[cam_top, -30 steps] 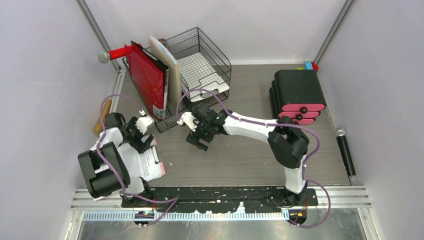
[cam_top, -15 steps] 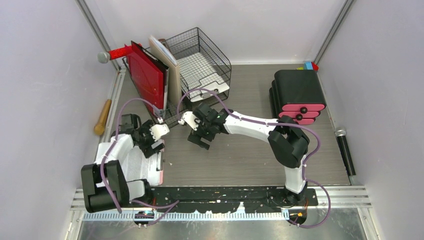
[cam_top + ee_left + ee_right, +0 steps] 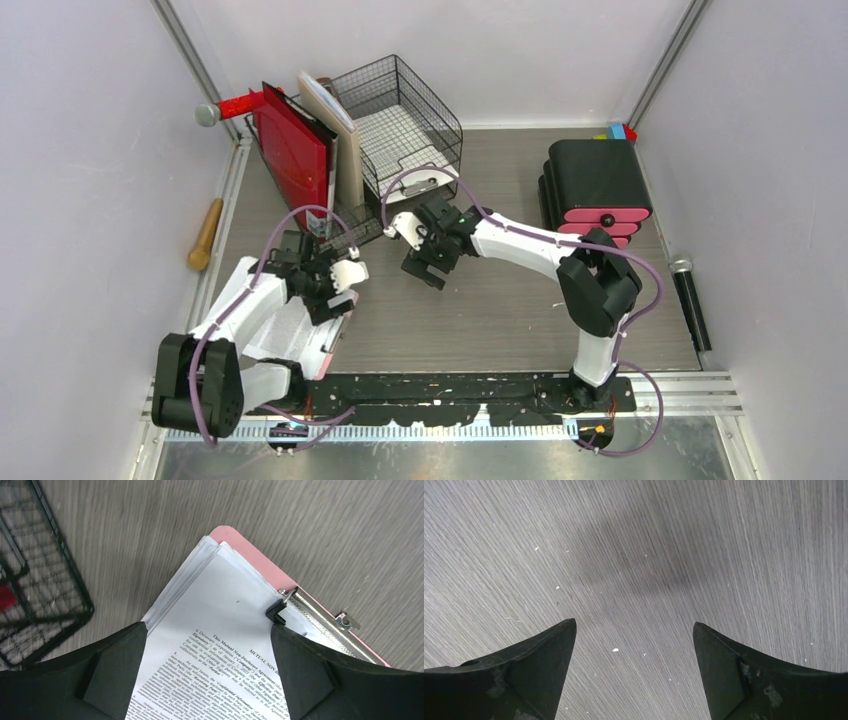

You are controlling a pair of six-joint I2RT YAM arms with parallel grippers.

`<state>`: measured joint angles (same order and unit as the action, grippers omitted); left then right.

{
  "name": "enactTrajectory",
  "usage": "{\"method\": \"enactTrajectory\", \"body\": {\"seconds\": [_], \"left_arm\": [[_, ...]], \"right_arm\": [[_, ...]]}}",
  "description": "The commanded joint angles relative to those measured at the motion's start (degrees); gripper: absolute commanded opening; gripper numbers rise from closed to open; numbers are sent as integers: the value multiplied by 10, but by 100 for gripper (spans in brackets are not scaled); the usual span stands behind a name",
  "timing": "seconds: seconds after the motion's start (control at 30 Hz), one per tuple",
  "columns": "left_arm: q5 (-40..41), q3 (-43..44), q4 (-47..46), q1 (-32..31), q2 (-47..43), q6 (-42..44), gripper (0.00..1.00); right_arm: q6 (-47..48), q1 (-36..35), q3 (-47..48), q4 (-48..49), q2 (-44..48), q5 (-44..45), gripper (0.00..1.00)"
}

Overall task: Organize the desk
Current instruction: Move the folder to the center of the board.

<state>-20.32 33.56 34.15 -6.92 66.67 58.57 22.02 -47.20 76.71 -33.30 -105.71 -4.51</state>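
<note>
The desk (image 3: 480,310) is a grey wood-grain top. A pink clipboard (image 3: 322,338) with a stack of printed white papers (image 3: 225,605) under its metal clip (image 3: 320,617) lies at the front left. My left gripper (image 3: 335,298) hovers over the clipboard's top corner. It is open (image 3: 207,627), with only the papers showing between its fingers. My right gripper (image 3: 425,270) hangs over bare desk just in front of the wire tray. It is open (image 3: 634,625) and holds nothing.
A black wire-mesh tray rack (image 3: 410,130) stands at the back, with red folders (image 3: 295,160) and a tan folder (image 3: 345,150) leaning at its left. A black drawer unit with pink fronts (image 3: 595,190) sits back right. A wooden handle (image 3: 205,235) lies beyond the left rail, and a black cylinder (image 3: 690,300) lies beyond the right edge.
My left arm has shifted rightward, so its gripper now sits over the clipboard's top corner. The right gripper has shifted a little right and back.
</note>
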Motion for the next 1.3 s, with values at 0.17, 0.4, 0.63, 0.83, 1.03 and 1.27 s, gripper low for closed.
{"method": "enactTrajectory", "body": {"seconds": [0.17, 0.4, 0.63, 0.83, 1.03, 1.27], "left_arm": [[43, 55, -45, -123, 100, -125, 100], [44, 119, -65, -150, 164, -222, 100], [-12, 152, -24, -154, 140, -260, 100], [13, 140, 3, -155, 49, -239, 100], [54, 93, 41, -155, -15, -159, 100], [67, 29, 1, -157, -23, -129, 100]], "right_arm": [[17, 20, -35, -16, 67, 5, 93], [23, 48, -75, -13, 104, -19, 93], [23, 63, -114, 2, 146, -69, 93], [17, 66, -136, 16, 163, -93, 93], [16, 66, -149, 24, 162, -103, 93], [15, 66, -159, 30, 166, -107, 93]]}}
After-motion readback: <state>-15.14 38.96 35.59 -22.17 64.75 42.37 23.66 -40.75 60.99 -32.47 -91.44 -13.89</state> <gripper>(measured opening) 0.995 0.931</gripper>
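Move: The folder (the clipboard with papers) lies under the left hand, its middle about 10 cm to the left and 2 cm back, some 2 cm below the fingers. Its metal clip is about 5 cm back and 1 cm right; the near corner of the wire rack is roughly 10 cm ahead and 3 cm left. From the right hand, the folder's middle is about 29 cm left, 10 cm back and 5 cm lower. With its open fingertips down on the papers, the left hand drags the folder rightward, travelling about 8 cm and edging forward, then comes free, rises some 8 cm and turns back left, back and down, staying above the sheets. The right hand, open and empty, clears off about 6 cm right, then 4 cm back. ##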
